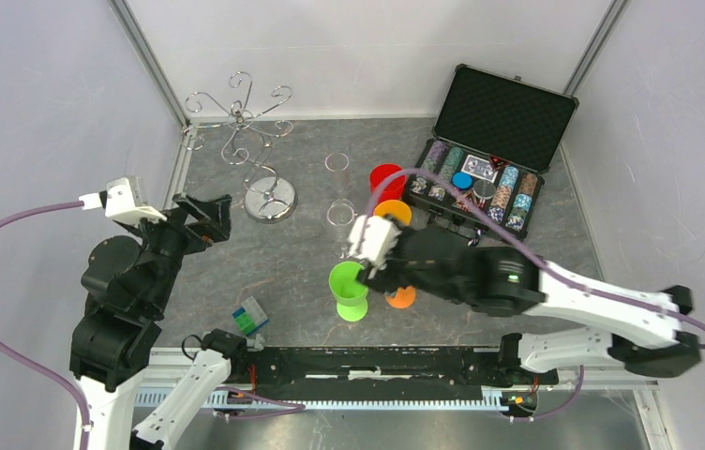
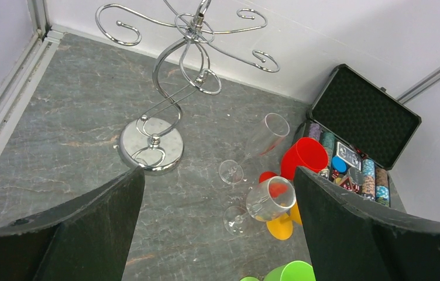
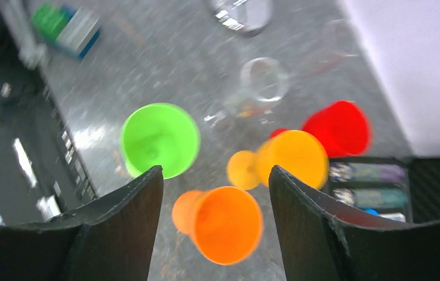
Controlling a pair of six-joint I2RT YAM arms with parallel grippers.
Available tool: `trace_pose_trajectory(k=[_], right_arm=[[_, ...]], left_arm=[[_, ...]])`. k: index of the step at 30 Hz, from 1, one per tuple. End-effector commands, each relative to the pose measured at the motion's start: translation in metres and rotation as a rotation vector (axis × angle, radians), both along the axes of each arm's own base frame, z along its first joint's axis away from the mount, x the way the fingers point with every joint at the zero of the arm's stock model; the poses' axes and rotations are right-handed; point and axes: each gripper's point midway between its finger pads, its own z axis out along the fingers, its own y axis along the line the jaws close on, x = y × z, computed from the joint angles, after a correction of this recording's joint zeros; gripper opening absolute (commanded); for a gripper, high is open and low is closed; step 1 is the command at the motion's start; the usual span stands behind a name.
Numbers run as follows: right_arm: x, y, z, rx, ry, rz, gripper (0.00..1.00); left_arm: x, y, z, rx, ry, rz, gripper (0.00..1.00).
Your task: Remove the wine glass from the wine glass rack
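The silver wine glass rack (image 1: 247, 120) stands at the back left on its round base (image 2: 150, 146), and nothing hangs from its curled arms. An orange wine glass (image 3: 226, 222) stands on the table below my right gripper (image 3: 216, 170). That gripper is open, with both fingers clear of the cup. From above, the right gripper (image 1: 379, 272) covers most of the orange glass (image 1: 401, 298). My left gripper (image 1: 206, 217) is open and empty, just left of the rack base and facing the glasses.
Green (image 1: 349, 286), yellow (image 1: 393, 214) and red (image 1: 386, 178) goblets and two clear glasses (image 1: 337, 167) (image 1: 340, 217) crowd the middle of the table. An open poker chip case (image 1: 499, 141) lies at the back right. A small green and blue box (image 1: 250, 317) sits near the front edge.
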Motion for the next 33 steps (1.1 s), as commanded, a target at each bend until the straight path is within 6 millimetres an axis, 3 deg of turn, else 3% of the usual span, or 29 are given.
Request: trace_pose_trajectory(k=[1,7,10,13,18,23,33], right_arm=[[0.038,-0.051,0.066,0.232,-0.177,-0.323,0.72],[0.067,-0.153,0.089,0.295,-0.378,-0.791,0.74],[0.065,-0.205,0.097,0.361,-0.436,-1.001,0.75],[0.058,-0.245,0.098,0.471,-0.434,-1.125,0.76],[0.046,-0.295,0.086,0.646,-0.378,-1.213,0.74],[0.040,-0.321,0.076,0.738,-0.337,-1.227,0.73],[0.038,-0.325,0.072,0.762,-0.318,-1.216,0.73]], left_arm=[[0.002,0.004,-0.009,-0.003,0.022,0.030,1.00],[0.005,0.009,-0.034,0.045,0.105,0.059,1.00],[0.003,0.011,-0.041,0.061,0.121,0.062,1.00],[-0.002,0.018,-0.045,0.073,0.117,0.086,1.00],[-0.014,0.032,-0.044,0.081,0.080,0.139,1.00],[-0.024,0.043,-0.036,0.096,0.035,0.176,1.00],[-0.030,0.050,-0.029,0.097,0.002,0.202,1.00]])
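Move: Just released, the green glass stands about 19 cm below the right hand, some 4 cm to its left and 1 cm back. At much the same depth, the orange glass is about 5 cm right and 1 cm ahead, and the yellow one 12 cm ahead and 2 cm right. The open poker case lies about 25 cm ahead and 21 cm right. From the left hand the green glass is roughly 7 cm back, 27 cm right and 31 cm below. Swinging clear of the standing glasses, the empty right hand sweeps about 32 cm to the right, rising some 8 cm early on, towards the near side of the poker case. The wrist turns clockwise and levels until the fingers, still open, point straight forward. The left hand, open and empty, sinks about 4 cm, then drifts left and slightly back. ##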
